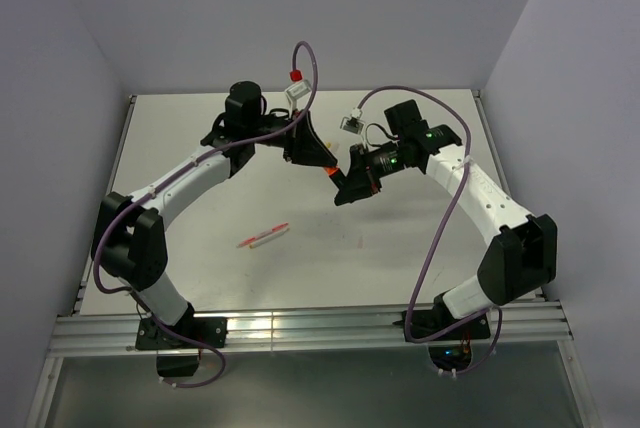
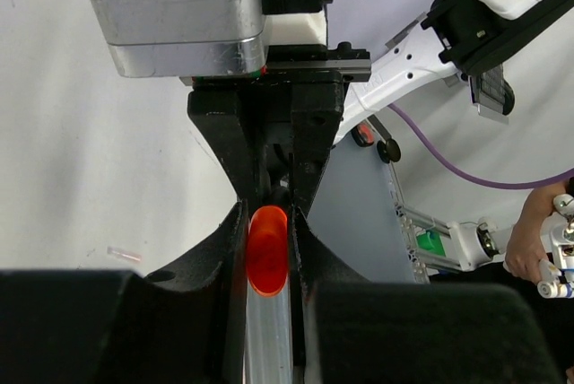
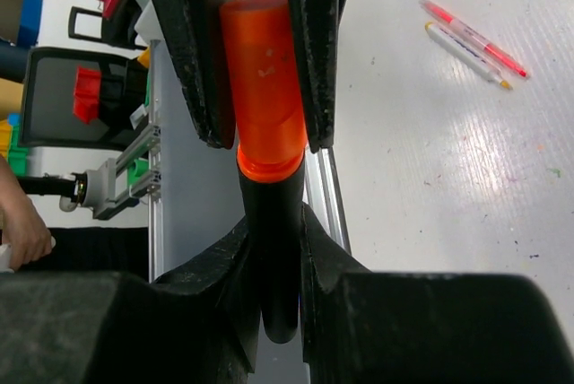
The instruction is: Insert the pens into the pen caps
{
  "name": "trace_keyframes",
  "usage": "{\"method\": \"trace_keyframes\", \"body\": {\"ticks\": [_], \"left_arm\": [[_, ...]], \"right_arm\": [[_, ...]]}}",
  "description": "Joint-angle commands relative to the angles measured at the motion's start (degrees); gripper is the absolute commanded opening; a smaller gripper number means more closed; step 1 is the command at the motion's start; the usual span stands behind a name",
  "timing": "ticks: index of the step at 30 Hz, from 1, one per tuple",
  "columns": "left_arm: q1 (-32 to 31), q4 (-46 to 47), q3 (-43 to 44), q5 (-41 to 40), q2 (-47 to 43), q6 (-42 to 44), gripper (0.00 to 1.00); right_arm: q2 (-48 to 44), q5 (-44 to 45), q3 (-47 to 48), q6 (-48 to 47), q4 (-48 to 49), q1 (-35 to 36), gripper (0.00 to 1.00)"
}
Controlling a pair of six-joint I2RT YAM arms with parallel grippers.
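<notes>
Both grippers meet in mid-air above the table's middle. My right gripper is shut on the stubby black marker. The marker's top sits inside the orange cap. My left gripper is shut on that cap, and its fingers flank the cap in the right wrist view. A thin red stick pen and a white one lie side by side on the table, seen from above as a red and white pair near the left arm.
An aluminium rail runs along the near edge where both arm bases are bolted. Walls close in the table on the left, back and right. A person's hand shows beyond the table's edge.
</notes>
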Motion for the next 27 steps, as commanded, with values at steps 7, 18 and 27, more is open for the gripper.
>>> {"method": "trace_keyframes", "body": {"ticks": [7, 18, 27], "left_arm": [[-4.7, 3.1, 2.6, 5.8, 0.6, -1.1, 0.08], [-3.8, -34.3, 17.8, 3.6, 4.2, 26.7, 0.32], [5.4, -16.0, 12.9, 2.6, -1.9, 12.8, 0.58]], "right_arm": [[3.0, 0.5, 8.7, -4.4, 4.2, 0.5, 0.00], [2.5, 1.5, 9.5, -8.3, 5.2, 0.4, 0.00], [1.8, 1.3, 8.1, -8.2, 6.1, 0.5, 0.00]]}}
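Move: The orange cap sits between the left fingers, its middle roughly 1 cm back, right of and below that hand, already on the black marker. For the right hand, which grips the marker's body, that cap is about 4 cm forward, 3 cm left and 4 cm up. On the table some 33 cm below the left hand, a red pen and a white pen lie about 17 and 15 cm to its left, both level with it; a small clear cap is 9 cm right, 1 cm back. Still pinching the orange cap on the marker, the left hand rises about 2 cm with it, then its fingers spread to roughly half open and let go; it dips slightly back and to the right before easing forward and left. The right hand keeps its grip on the black body throughout, carrying the marker some 3 cm forward and 1.5 cm up while rolling about 15 degrees, its forward side rising. ##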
